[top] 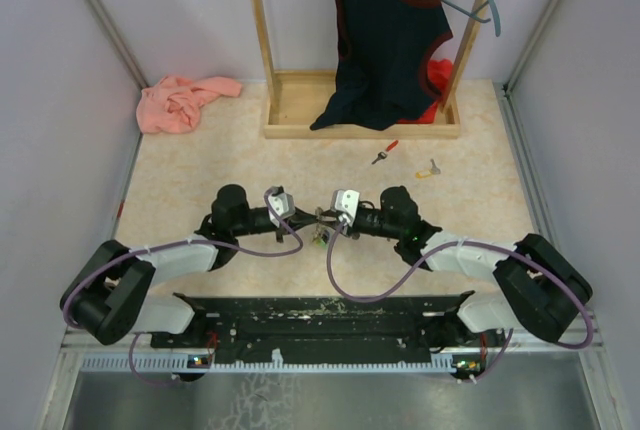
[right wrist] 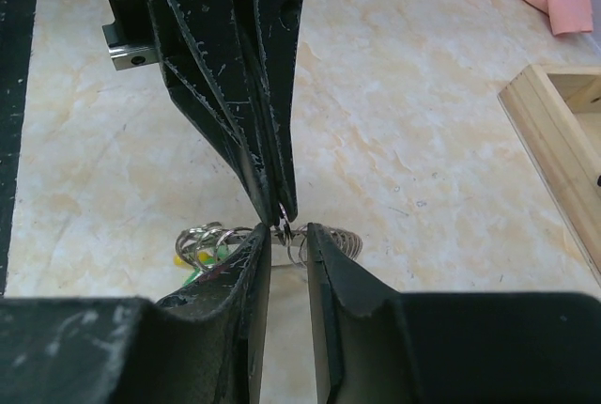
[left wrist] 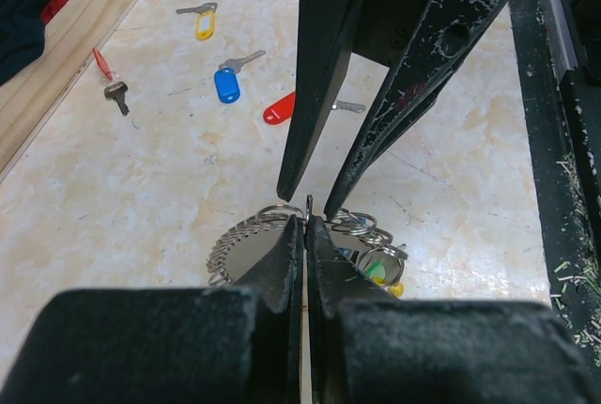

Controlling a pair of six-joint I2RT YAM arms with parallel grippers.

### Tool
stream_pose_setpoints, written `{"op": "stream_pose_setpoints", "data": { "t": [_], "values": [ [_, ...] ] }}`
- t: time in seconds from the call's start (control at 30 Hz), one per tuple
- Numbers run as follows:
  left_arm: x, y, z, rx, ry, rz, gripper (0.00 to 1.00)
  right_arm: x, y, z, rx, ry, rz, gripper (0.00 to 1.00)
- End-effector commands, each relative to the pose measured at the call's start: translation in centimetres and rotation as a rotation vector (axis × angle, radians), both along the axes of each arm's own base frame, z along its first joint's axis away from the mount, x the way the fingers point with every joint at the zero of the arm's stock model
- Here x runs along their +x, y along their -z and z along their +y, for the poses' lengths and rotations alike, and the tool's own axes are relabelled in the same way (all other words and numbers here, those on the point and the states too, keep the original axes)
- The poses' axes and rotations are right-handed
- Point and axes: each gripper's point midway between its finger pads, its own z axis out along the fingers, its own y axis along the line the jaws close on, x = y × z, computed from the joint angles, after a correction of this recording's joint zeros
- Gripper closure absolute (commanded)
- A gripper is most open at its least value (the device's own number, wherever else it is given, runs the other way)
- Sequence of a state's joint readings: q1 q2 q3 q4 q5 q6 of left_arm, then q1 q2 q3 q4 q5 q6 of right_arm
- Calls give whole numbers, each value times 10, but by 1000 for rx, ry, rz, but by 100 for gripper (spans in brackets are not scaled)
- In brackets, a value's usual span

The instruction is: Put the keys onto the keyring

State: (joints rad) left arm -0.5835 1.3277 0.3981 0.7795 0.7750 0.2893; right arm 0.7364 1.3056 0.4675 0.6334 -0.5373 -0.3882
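The keyring (left wrist: 246, 240), a coiled silver loop with small rings and yellow and green tags, hangs well above the table between both grippers. My left gripper (left wrist: 308, 221) is shut on one thin ring of it. In the right wrist view my right gripper (right wrist: 285, 235) faces the left one tip to tip. Its jaws stand apart on either side of that ring and the keyring (right wrist: 343, 240) lies behind them. Loose keys lie on the table: a blue-headed key (left wrist: 226, 85), a red-headed key (left wrist: 279, 109), a yellow-headed key (left wrist: 202, 22) and a small dark key (left wrist: 116, 94).
A wooden rack (top: 300, 115) with a dark garment (top: 385, 40) stands at the back. A pink cloth (top: 180, 102) lies at the back left. A black rail (top: 320, 315) runs along the near edge by the arm bases.
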Motion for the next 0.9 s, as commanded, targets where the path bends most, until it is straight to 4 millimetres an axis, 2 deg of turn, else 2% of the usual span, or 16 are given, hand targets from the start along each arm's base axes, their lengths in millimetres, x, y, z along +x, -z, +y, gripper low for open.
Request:
{"op": "stream_pose_setpoints", "data": {
  "t": [0.0,0.23,0.37,0.43,0.67,0.87],
  "values": [
    [-1,-8,-6,-6,33,-27,100,8,-25,8,41,-18,-68,79],
    [-5,-11,-7,-14,53,-32,100,8,-21,9,25,-28,-68,87],
    [-6,-10,-7,-13,52,-31,100,9,-20,9,23,-23,-70,100],
    [-6,-10,-6,-14,50,-33,100,9,-21,9,25,-22,-67,100],
    [1,-6,1,-14,-24,-53,79,7,-24,10,44,-22,-54,100],
    [4,-5,2,-11,-40,-53,74,6,-24,11,51,-27,-47,100]
  ]
}}
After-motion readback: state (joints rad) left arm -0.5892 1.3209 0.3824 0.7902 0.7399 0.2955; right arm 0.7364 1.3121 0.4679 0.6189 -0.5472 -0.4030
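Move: A small wire ring of the keyring stands between the two sets of fingertips, about 1 cm left of the right hand's point and 1 cm right of the left hand's, which still pinches it. From the right hand, the green tag hangs some 5 cm back and 5 cm below. On the table, about 12 cm down, the red-tag key lies roughly 16 cm right and 2 cm back, the blue-tag key 18 cm right and 5 cm ahead. Sinking barely half a centimetre, the right hand closes its slightly open fingers onto the small wire ring that the left holds, pinches it and keeps its grip. The left first eases back less than half a centimetre, fingers shut; once the right is closed it opens them about a quarter of their range and creeps roughly half a centimetre forward, letting go. Neither wrist turns noticeably. ##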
